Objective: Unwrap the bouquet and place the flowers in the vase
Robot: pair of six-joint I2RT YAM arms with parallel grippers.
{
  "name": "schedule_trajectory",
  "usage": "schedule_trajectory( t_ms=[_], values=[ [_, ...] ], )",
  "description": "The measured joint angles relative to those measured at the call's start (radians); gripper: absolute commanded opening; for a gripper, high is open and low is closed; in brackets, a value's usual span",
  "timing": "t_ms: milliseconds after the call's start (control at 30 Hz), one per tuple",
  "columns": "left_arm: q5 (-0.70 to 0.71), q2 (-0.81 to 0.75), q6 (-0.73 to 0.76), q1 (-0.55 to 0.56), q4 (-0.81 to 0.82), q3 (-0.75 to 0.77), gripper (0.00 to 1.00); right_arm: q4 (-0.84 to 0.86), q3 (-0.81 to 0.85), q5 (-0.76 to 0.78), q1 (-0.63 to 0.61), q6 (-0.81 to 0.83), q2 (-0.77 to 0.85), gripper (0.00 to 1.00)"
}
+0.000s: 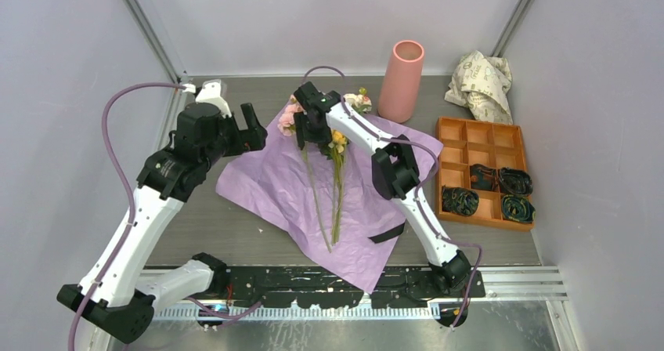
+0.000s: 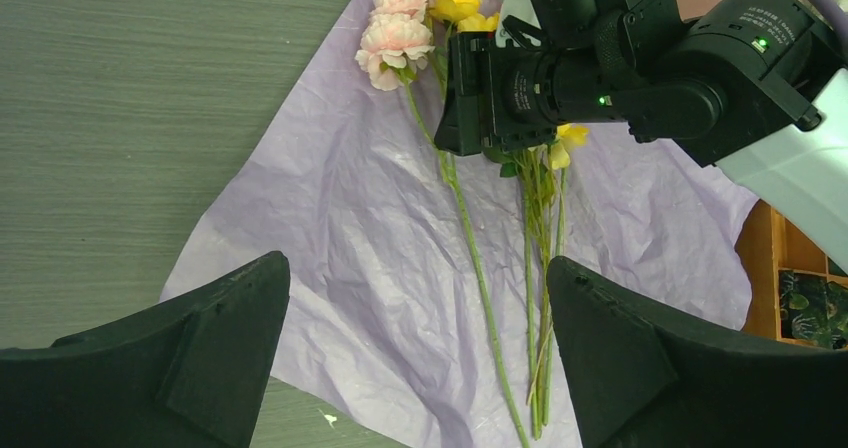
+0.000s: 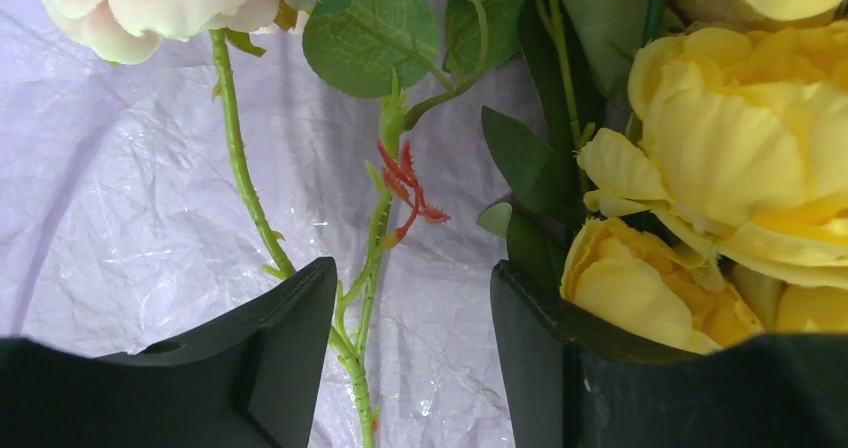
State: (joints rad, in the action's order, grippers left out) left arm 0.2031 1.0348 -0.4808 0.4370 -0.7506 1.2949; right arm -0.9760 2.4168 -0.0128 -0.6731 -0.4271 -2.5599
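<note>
The bouquet's lilac paper (image 1: pixel 266 182) lies spread flat on the table, with the flowers (image 1: pixel 337 194) loose on it, stems toward me. The salmon-pink vase (image 1: pixel 402 81) stands upright at the back, beyond the paper. My right gripper (image 1: pixel 312 135) hangs low over the flower heads. In the right wrist view it (image 3: pixel 410 268) is open, a thin green stem (image 3: pixel 360 368) in the gap near one finger, yellow blooms (image 3: pixel 740 148) beside the other. My left gripper (image 1: pixel 252 128) hovers over the paper's left edge. Seen from the left wrist it (image 2: pixel 415 263) is wide open and holds nothing, above the stems (image 2: pixel 480 278).
An orange compartment tray (image 1: pixel 458 135) with dark items stands at the right. Crumpled cream printed paper (image 1: pixel 479 85) lies behind it. A black ribbon strip (image 1: pixel 387 233) rests on the paper's near right edge. A few blooms (image 1: pixel 360 100) lie close to the vase's foot.
</note>
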Motion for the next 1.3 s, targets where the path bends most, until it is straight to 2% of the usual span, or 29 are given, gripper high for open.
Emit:
schedule_trajectory(
  t_ms=[200,300,333,500,633,767,800,1000,1300],
  values=[
    [0.007,-0.036,0.019,0.000,0.013,-0.027,1.00,0.006,0.002,-0.009,-0.013,0.002,0.000,0.45],
    [0.011,-0.030,0.022,0.000,0.013,-0.027,0.99,0.016,0.002,-0.016,-0.019,0.000,0.000,0.30],
    [0.014,-0.027,0.023,0.000,0.013,-0.027,0.99,0.020,0.002,-0.016,-0.022,0.000,-0.001,0.28],
    [0.019,-0.016,0.029,0.000,0.006,-0.028,0.98,0.034,0.002,-0.018,-0.034,-0.002,-0.009,0.26],
    [0.025,-0.016,0.037,0.000,0.004,-0.033,0.98,0.037,0.002,-0.018,-0.037,-0.002,-0.014,0.34],
    [0.025,-0.016,0.040,0.000,-0.003,-0.037,0.98,0.040,0.003,-0.019,-0.037,-0.001,-0.018,0.36],
    [0.025,-0.016,0.040,0.000,-0.003,-0.038,0.98,0.042,0.003,-0.019,-0.037,-0.001,-0.021,0.34],
    [0.025,-0.016,0.043,0.000,-0.004,-0.040,0.96,0.059,0.011,-0.033,-0.035,-0.016,-0.043,0.02],
    [0.026,-0.018,0.043,0.000,-0.012,-0.040,0.94,0.070,0.007,-0.030,-0.035,-0.011,-0.019,0.01]
  ],
)
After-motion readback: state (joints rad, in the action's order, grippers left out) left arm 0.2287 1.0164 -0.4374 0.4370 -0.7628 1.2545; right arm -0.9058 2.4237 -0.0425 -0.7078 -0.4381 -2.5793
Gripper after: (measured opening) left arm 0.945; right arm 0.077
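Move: Just beneath the right fingertips, about 2 cm to the left and 2 cm down, runs the pink flower's green stem. The pink heads sit some 7 cm ahead and 6 cm left of this hand, the yellow flowers about 6 cm right and 1 cm ahead, the white flower roughly 12 cm ahead and 11 cm right. From the left hand, the stem lies about 14 cm ahead, 13 cm right and 29 cm below. Sliding about 3 cm left over the wrapping paper and easing back a touch, the right hand sinks some 1.5 cm with its fingers half closing, opening slightly, then shutting nearly all the way. They pinch the pink flower's stem beside its little red sprig, and the hand turns upward by about 1 cm at the end. ##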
